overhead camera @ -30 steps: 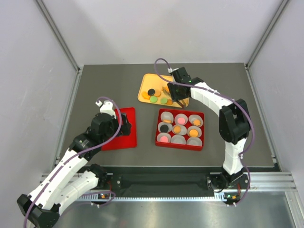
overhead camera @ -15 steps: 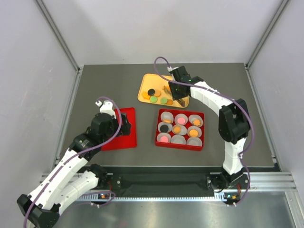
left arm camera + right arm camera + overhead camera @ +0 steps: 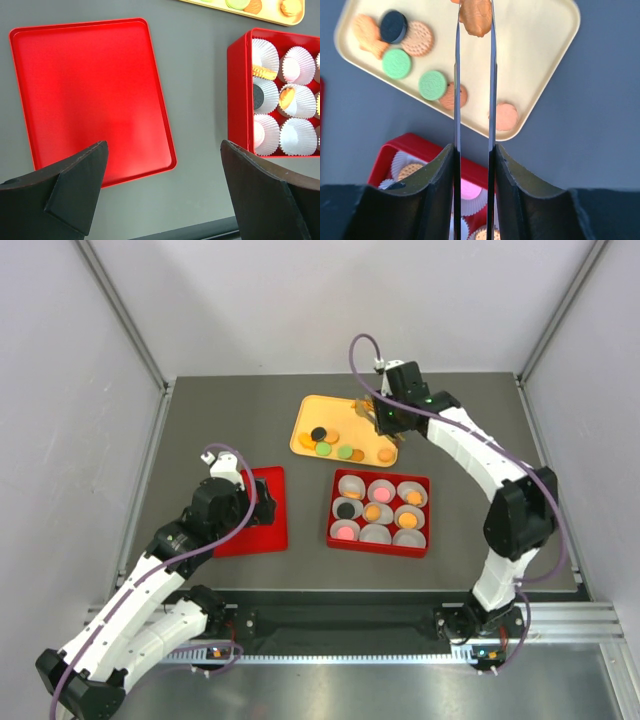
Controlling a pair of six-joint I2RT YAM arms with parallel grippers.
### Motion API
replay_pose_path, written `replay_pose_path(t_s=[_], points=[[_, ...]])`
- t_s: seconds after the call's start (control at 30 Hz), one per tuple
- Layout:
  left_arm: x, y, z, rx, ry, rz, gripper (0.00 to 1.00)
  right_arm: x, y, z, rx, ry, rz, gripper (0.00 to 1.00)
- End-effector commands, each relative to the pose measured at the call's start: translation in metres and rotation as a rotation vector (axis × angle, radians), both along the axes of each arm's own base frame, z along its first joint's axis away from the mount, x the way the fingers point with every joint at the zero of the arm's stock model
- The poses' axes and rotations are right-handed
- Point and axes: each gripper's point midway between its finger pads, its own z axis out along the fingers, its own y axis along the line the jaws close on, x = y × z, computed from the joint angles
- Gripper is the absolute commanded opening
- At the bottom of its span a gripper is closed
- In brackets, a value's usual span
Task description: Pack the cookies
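Observation:
Several cookies lie on the yellow tray (image 3: 305, 412): a black one (image 3: 393, 26), two green ones (image 3: 396, 63) (image 3: 432, 85), tan biscuits (image 3: 417, 38) and a pinkish one (image 3: 506, 116). My right gripper (image 3: 475, 15) hangs above the tray's right half (image 3: 372, 418), shut on a brown-orange cookie (image 3: 477, 21) pinched between its thin blades. The red box (image 3: 331, 525) holds white paper cups (image 3: 376, 534), several with cookies in them. My left gripper (image 3: 164, 150) stands wide open and empty above the table by the flat red lid (image 3: 90, 95).
The red lid (image 3: 272, 536) lies left of the red box (image 3: 237, 95), with a strip of bare grey table between them. Grey walls and metal rails enclose the table on three sides.
My right gripper has closed on a cookie from the tray and moved up and to the right with it. The left arm has not moved.

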Motion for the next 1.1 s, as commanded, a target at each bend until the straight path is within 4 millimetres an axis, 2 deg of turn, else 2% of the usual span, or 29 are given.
replay_pose_path(t_s=[0.0, 0.07, 0.1, 0.13, 0.17, 0.2, 0.23, 0.27, 0.4, 0.5, 0.57, 0.6, 0.7, 0.9, 1.07], points=[[0.002, -0.003, 0.005, -0.019, -0.016, -0.003, 0.99, -0.014, -0.005, 0.062, 0.091, -0.113, -0.002, 0.25], [0.002, -0.003, 0.005, -0.021, -0.017, -0.004, 0.99, -0.032, -0.011, 0.068, 0.11, -0.114, -0.002, 0.25], [0.002, -0.003, 0.006, -0.022, -0.018, -0.004, 0.99, -0.042, -0.014, 0.059, 0.109, -0.09, -0.001, 0.26], [0.001, -0.004, 0.006, -0.023, -0.019, -0.005, 0.99, -0.052, -0.018, 0.071, 0.136, -0.113, -0.007, 0.26], [0.001, -0.004, 0.006, -0.023, -0.018, -0.007, 0.99, -0.061, -0.018, 0.07, 0.149, -0.104, 0.003, 0.26], [0.001, -0.004, 0.006, -0.025, -0.02, -0.007, 0.99, -0.074, -0.021, 0.057, 0.147, -0.07, 0.004, 0.26], [0.001, -0.004, 0.008, -0.027, -0.024, -0.009, 0.99, -0.084, -0.025, 0.068, 0.171, -0.097, -0.001, 0.25], [0.001, -0.004, 0.008, -0.027, -0.024, -0.009, 0.99, -0.096, -0.022, 0.068, 0.195, -0.082, 0.026, 0.25], [0.0, -0.004, 0.01, -0.034, -0.032, -0.011, 0.99, -0.142, -0.035, 0.067, 0.222, -0.071, 0.039, 0.26], [0.0, -0.006, 0.008, -0.033, -0.025, -0.019, 0.99, -0.169, -0.042, 0.055, 0.209, -0.024, 0.036, 0.26], [0.001, -0.006, 0.007, -0.03, -0.021, -0.022, 0.99, -0.186, -0.044, 0.059, 0.223, -0.024, 0.042, 0.26], [0.001, -0.007, 0.007, -0.032, -0.021, -0.025, 0.99, -0.2, -0.045, 0.054, 0.225, -0.007, 0.055, 0.26], [0.001, -0.007, 0.006, -0.032, -0.018, -0.026, 0.99, -0.226, -0.04, 0.044, 0.232, 0.053, 0.08, 0.26], [0.001, -0.007, 0.007, -0.032, -0.018, -0.026, 0.99, -0.264, -0.035, 0.029, 0.241, 0.127, 0.096, 0.26], [0.001, -0.007, 0.006, -0.03, -0.017, -0.026, 0.99, -0.281, -0.037, 0.015, 0.225, 0.169, 0.081, 0.27]])
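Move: The right hand grips tongs holding an orange cookie over the yellow tray. The red box's empty near-middle cup, the likely goal, lies about 22 cm back, 1 cm left and 15 cm below. The empty near-right cup is 8 cm right of that one and 1 cm nearer, the pink-cookie cup 8 cm to its left, level. From the left hand, the near-middle cup is roughly 26 cm right, 1 cm back, 16 cm down. Keeping the cookie pinched in the tongs, the right hand rises 5 cm, sweeps back some 27 cm, then sinks. ##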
